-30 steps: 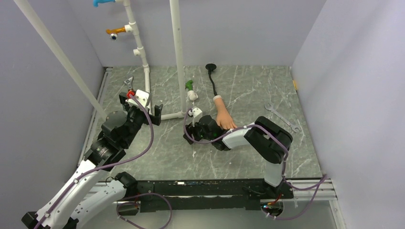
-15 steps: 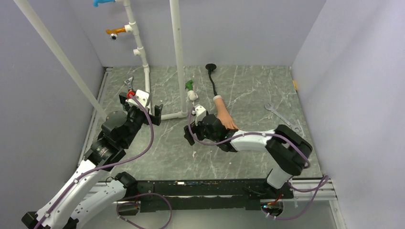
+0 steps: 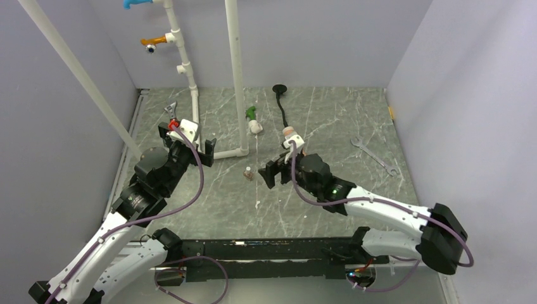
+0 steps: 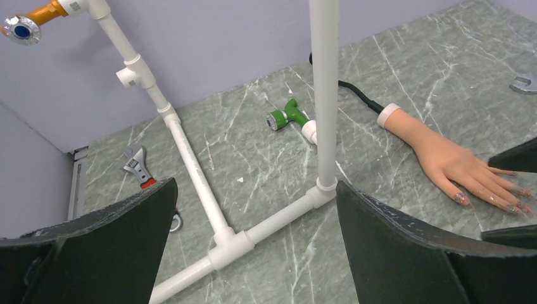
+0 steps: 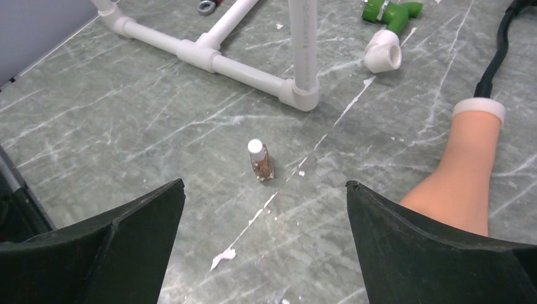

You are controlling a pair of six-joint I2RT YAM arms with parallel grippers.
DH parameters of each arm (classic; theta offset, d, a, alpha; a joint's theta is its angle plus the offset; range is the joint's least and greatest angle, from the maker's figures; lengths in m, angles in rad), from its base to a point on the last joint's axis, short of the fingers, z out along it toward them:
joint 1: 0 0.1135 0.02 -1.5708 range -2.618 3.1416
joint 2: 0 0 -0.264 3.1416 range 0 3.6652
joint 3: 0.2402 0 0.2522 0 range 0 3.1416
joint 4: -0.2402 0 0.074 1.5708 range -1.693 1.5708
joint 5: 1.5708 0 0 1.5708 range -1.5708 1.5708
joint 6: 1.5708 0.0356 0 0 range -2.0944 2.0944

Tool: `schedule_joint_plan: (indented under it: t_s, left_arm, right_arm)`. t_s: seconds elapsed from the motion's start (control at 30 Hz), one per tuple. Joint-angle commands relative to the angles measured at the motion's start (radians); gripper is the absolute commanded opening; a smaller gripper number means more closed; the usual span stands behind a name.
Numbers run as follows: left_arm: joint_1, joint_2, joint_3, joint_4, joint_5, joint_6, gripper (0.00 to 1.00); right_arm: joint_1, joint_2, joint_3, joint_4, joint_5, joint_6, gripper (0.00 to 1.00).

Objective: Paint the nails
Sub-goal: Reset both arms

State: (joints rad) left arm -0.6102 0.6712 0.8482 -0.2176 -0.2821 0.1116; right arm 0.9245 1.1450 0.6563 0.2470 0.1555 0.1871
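The peach mannequin hand (image 4: 443, 158) lies flat on the marble table, fingers toward the near side. Its nails (image 4: 491, 199) show dark glittery specks in the left wrist view. From above only its wrist (image 3: 288, 132) shows, the rest is under my right gripper (image 3: 270, 171). That gripper (image 5: 265, 183) is open and holds nothing. The small polish bottle (image 5: 260, 161) with its white cap stands upright to the left of the hand, also seen from above (image 3: 249, 172). My left gripper (image 3: 187, 140) is open and holds nothing, hovering over the pipe base (image 4: 256, 183) far left of the hand.
A white PVC pipe frame (image 3: 237, 76) rises behind the bottle, with a tee joint (image 4: 221, 244) on the table. A green and white fitting (image 3: 253, 120), the hand's black stem (image 3: 280, 101), a silver spanner (image 3: 373, 155) and a red-handled wrench (image 4: 139, 172) lie around.
My right gripper has opened wide and drawn back to the right, leaving the polish bottle standing free on the table. The left arm has not moved.
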Motion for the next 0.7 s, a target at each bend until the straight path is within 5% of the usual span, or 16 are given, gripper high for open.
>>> schedule_joint_plan:
  t_s: [0.0,0.67]
  left_arm:
    - [0.004,-0.001,0.018,0.034,0.009,0.008,0.99]
    - [0.004,-0.022,0.021,0.030,0.036,0.008,0.99]
  right_arm:
    - [0.003,-0.116,-0.067,-0.023,-0.009,0.037,1.00]
    - [0.002,-0.337,-0.294,-0.041,0.172,0.224,1.00]
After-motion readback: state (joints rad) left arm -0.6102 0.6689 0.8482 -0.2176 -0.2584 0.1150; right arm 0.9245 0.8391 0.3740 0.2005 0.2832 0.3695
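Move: The nail polish bottle I have already let go of stands about 4 cm ahead of my right hand and 7 cm to its left, some 17 cm below. The mannequin hand's middle lies about 10 cm ahead and 9 cm to the right, the white pipe elbow about 12 cm ahead and 9 cm to the left, both some 18 cm down. From my left hand the bottle is roughly 2 cm ahead, 13 cm to the right and 30 cm below. Empty and still wide open, my right hand draws off from the polish bottle, sweeping about 6 cm to my right and some 3 cm back. After a level start it also sinks about 4 cm on the near side of the mannequin hand, while the wrist swings roughly 10 degrees clockwise and tips slightly down; I touch nothing. ##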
